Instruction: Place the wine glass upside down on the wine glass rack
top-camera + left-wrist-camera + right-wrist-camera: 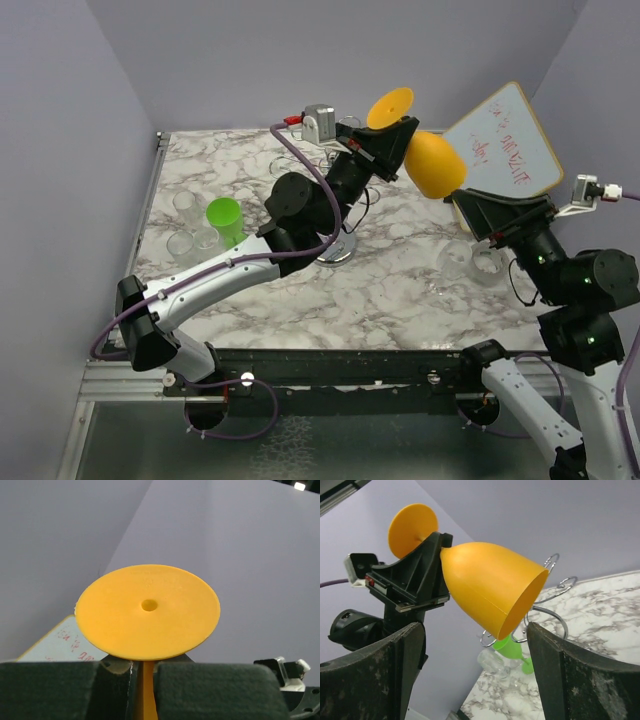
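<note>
An orange plastic wine glass is held in the air above the table, tilted, with its round foot (390, 105) up to the left and its bowl (435, 163) down to the right. My left gripper (393, 143) is shut on its stem (144, 690), just under the foot (147, 612). My right gripper (492, 212) is open beside the bowl's mouth; in the right wrist view the bowl (490, 592) hangs just above the gap between its fingers (585, 680). The chrome wine glass rack (336, 250) stands under the left arm, mostly hidden; its curled arms (555, 567) show behind the bowl.
A green wine glass (224, 218) and clear glasses (185, 205) stand at the left of the marble table (400, 290). Another clear glass (480, 262) sits by the right arm. A whiteboard (505, 140) leans at the back right.
</note>
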### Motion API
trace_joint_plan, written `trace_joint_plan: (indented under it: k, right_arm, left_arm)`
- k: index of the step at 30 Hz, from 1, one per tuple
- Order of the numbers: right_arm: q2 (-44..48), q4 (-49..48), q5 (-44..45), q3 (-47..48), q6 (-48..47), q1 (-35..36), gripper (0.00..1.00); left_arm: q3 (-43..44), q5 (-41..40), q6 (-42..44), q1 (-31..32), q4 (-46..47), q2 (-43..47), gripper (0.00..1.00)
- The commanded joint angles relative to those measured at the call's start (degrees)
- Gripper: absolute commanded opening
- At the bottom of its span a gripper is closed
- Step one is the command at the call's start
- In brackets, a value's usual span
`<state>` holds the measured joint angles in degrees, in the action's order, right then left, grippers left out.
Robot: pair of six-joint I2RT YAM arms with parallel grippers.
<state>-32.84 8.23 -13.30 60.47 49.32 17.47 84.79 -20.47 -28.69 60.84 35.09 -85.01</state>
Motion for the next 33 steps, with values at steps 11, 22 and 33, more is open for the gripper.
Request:
trace_joint_plan:
  k: [11,22,33]
  right_arm:
    - [-3.1,12.0,-1.7,13.4,-7.7,0.2,0.88]
    - [-10.3,7.1,-15.6,17.5,3.1,0.2,0.71]
    - [-13.8,13.4,-17.0,19.8,4.8,0.2,0.24]
  left_arm:
    - [-0.8,25.2,28.1,0.1,-2.4,2.4,0.0]
    - [-5.4,37.8,38.3,0.1,-3.8,4.5,0.0]
    - [-8.1,39.5,42.1,0.1,-4.8,6.1,0.0]
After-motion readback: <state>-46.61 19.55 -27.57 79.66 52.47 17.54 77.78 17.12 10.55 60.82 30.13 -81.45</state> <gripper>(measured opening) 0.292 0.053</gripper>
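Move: Up and away from my right hand, the yellow wine glass's foot stands about 11 cm ahead, 12 to the left and 10 higher; the bowl, just let go, is some 8 ahead and 5 left, at my height. The rack's middle lies roughly 17 ahead, 19 left and 23 below. From my left hand, still pinching the stem, the open right gripper is about 10 back, 10 right and 6 lower. My left hand keeps its pinch on the stem and draws the glass back, down and to the right, about 10 cm, tipping up and rolling its left side up by some 50 degrees in all to bring the foot to my right hand. My open right hand first eases right and back, then rises and swings left, turning counter-clockwise and closing most of the way around the foot's edge. ##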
